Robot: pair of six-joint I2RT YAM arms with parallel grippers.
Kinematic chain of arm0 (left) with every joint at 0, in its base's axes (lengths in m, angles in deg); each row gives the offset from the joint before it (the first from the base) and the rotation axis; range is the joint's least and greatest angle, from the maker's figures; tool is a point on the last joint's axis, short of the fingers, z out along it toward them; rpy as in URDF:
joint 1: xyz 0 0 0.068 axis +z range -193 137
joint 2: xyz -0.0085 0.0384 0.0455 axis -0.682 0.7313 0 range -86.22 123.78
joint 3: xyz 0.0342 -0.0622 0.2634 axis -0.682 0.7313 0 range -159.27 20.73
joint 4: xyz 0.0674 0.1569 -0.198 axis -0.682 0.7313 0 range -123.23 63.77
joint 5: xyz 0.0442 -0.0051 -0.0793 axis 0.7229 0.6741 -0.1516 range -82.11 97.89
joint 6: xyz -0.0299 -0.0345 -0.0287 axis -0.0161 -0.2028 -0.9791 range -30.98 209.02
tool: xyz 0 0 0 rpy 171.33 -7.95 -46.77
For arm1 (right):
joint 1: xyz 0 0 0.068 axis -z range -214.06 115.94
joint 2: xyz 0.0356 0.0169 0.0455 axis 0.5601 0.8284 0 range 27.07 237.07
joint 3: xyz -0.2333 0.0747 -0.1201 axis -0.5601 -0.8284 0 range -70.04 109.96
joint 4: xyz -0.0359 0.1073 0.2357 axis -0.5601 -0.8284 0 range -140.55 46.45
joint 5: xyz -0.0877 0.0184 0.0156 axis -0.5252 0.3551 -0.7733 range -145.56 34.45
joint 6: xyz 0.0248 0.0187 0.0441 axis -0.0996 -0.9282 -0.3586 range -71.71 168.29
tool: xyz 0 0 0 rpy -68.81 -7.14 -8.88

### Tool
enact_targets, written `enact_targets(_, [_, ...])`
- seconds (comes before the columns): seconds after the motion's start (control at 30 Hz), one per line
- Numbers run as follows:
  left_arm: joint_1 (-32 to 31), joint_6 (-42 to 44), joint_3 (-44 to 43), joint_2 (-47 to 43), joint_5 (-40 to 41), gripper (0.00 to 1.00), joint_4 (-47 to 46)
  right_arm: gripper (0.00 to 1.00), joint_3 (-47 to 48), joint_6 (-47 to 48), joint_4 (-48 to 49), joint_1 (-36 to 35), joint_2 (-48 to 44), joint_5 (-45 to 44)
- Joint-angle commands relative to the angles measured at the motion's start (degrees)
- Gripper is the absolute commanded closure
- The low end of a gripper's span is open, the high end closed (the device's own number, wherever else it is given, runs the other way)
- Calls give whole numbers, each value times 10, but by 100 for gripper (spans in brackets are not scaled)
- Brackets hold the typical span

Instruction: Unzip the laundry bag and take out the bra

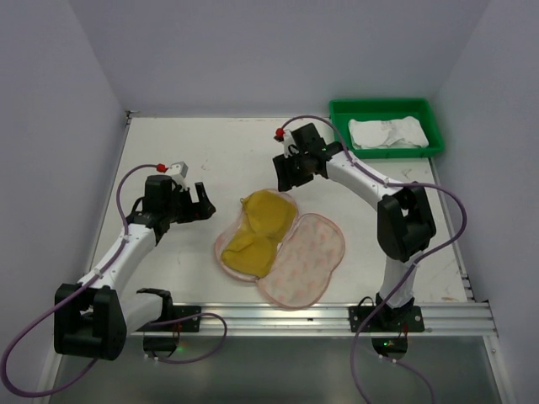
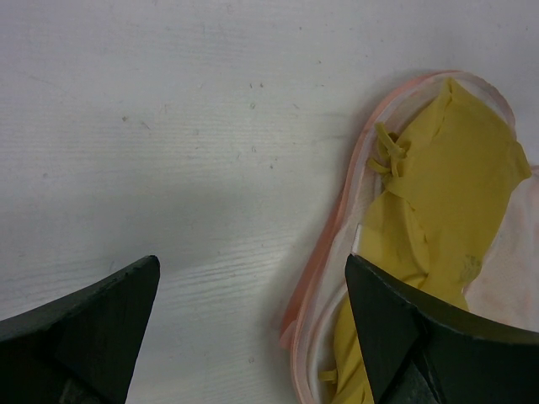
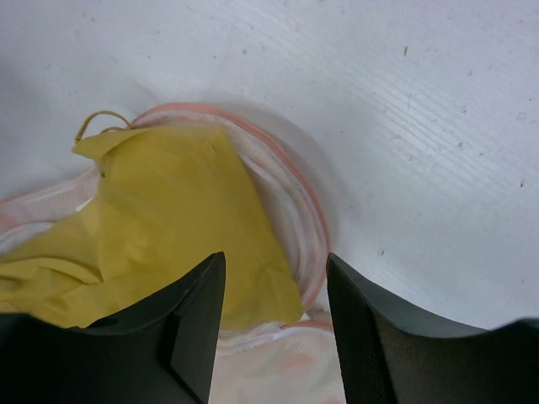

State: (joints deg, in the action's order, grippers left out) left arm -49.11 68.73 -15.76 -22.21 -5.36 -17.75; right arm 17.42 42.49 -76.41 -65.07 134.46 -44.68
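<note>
The laundry bag [image 1: 305, 257] lies open on the table, its printed lid folded out to the right. A yellow bra [image 1: 257, 227] lies in the left half. In the left wrist view the bra [image 2: 438, 202] and the pink zip rim [image 2: 337, 244] show at right. My left gripper [image 1: 202, 202] is open and empty, left of the bag, above the table. My right gripper [image 1: 286, 175] is open and empty, hovering over the bag's far end. In the right wrist view the bra [image 3: 168, 219] and the rim [image 3: 316, 219] lie below the fingers.
A green plastic tray [image 1: 434, 135] holding white cloth [image 1: 386, 133] stands at the back right. White walls enclose the table on three sides. A metal rail [image 1: 337, 316] runs along the near edge.
</note>
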Motion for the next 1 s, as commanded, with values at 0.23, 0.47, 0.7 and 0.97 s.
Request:
enact_targets(0.23, [4,15,-2,-12,-3,5,-19,50,15,43,29,2,56,81])
enact_targets(0.47, [4,14,-2,-10,-1,5,-19,53,8,40,37,-3,81,114])
enact_targets(0.7, [4,15,-2,-11,0,5,-18,62,-1,40,40,-6,104,119])
enact_targets(0.97, [4,15,-3,-10,2,5,-18,100,1,49,15,-5,59,142])
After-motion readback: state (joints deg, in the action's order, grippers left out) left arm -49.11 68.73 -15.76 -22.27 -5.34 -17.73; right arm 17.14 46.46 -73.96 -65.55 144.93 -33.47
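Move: The yellow bra lies below the half-open right hand; its middle is about 9 cm back, 6 cm left and 9 cm down, with the far cup almost underneath. The laundry bag's open flap lies roughly 15 cm back and 4 cm right. The green box stands some 18 cm ahead and 27 cm right, both at table height. From the left hand, the bra's middle is about 13 cm right, 4 cm back and 8 cm below. Downward about 7 cm, easing slightly left and back, the right hand sinks onto the far cup of the bra, tipping about 10 degrees further down and turning a little counter-clockwise. Its fingers narrow slowly on the way, then shut fully at the bottom, starting a pinch on the yellow cloth near its far edge. ##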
